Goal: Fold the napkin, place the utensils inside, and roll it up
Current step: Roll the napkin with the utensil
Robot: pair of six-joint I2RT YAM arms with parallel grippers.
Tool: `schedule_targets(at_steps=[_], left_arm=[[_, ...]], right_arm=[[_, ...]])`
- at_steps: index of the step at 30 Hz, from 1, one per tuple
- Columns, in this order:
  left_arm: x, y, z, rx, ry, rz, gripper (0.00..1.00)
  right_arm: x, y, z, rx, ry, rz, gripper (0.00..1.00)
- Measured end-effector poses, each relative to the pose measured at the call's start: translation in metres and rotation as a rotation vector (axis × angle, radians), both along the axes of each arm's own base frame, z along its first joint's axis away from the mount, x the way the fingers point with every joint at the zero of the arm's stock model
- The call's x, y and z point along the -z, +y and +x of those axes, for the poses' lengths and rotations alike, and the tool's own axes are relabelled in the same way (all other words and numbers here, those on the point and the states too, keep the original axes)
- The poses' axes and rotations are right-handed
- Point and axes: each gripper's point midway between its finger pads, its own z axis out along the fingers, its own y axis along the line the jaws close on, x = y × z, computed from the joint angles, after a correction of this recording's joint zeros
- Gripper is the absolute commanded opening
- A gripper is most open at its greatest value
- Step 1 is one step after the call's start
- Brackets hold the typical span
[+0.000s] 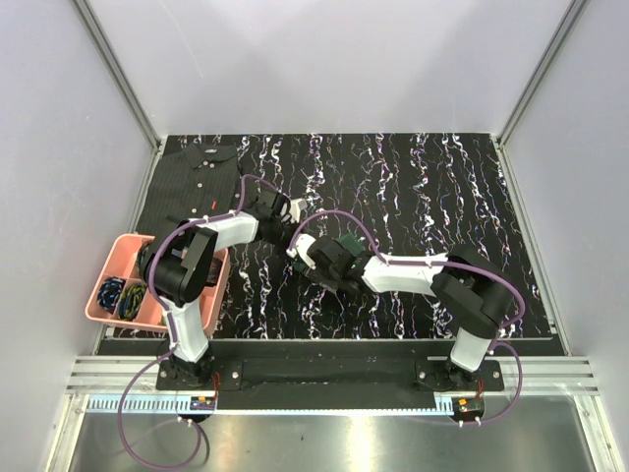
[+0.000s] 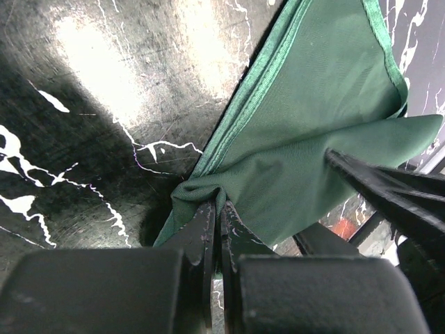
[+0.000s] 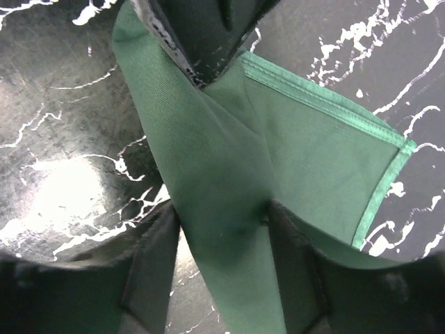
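Observation:
The dark green napkin (image 2: 313, 118) hangs bunched between both grippers just above the table's middle; it also shows in the top view (image 1: 344, 246) and the right wrist view (image 3: 313, 160). My left gripper (image 2: 217, 202) is shut on a gathered corner of it and also shows in the top view (image 1: 291, 210). My right gripper (image 3: 222, 229) holds a fold that fills the gap between its part-way closed jaws, and it also shows in the top view (image 1: 316, 264). A small orange-red patch (image 2: 343, 228) shows below the cloth. It may be the fork, which is otherwise hidden.
A dark pinstriped shirt (image 1: 201, 182) lies at the table's back left. A pink tray (image 1: 128, 241) with dark rolled items stands at the left edge beside the left arm. The table top is black with white marbling (image 1: 442, 197).

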Motion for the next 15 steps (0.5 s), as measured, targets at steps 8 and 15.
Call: schedule_targets(at_steps=[8,15], left_arm=[[-0.008,-0.003,0.003,0.003,0.006,-0.017,0.65],[-0.022,0.023,0.032,-0.096,-0.047,-0.011,0.76]], right_arm=[[0.004,0.005,-0.007,-0.006,0.13,0.061,0.38],[0.003,0.016,-0.018,-0.023,0.278,0.179,0.36]])
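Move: The right hand's half-open fingers straddle the napkin roll near its middle, the cloth about 1 cm below the hand point. The roll's left end is some 8 cm to the left and 5 cm ahead, and the unrolled flap about 5 cm ahead and 4 cm to the right. The left hand still pinches that left end, right at its fingertips; the roll's middle lies about 9 cm to its right and 4 cm back. The left hand opens wide and lets go of the roll's left end, lifting about 2 cm first and then swinging forward and left, some 4 to 5 cm away in all. Meanwhile the right hand narrows its fingers from either side onto the roll's middle and pinches it low at the table, easing a couple of centimetres back and left while its wrist tilts some 20 degrees, so the fingers point more steeply down and more to the left. ##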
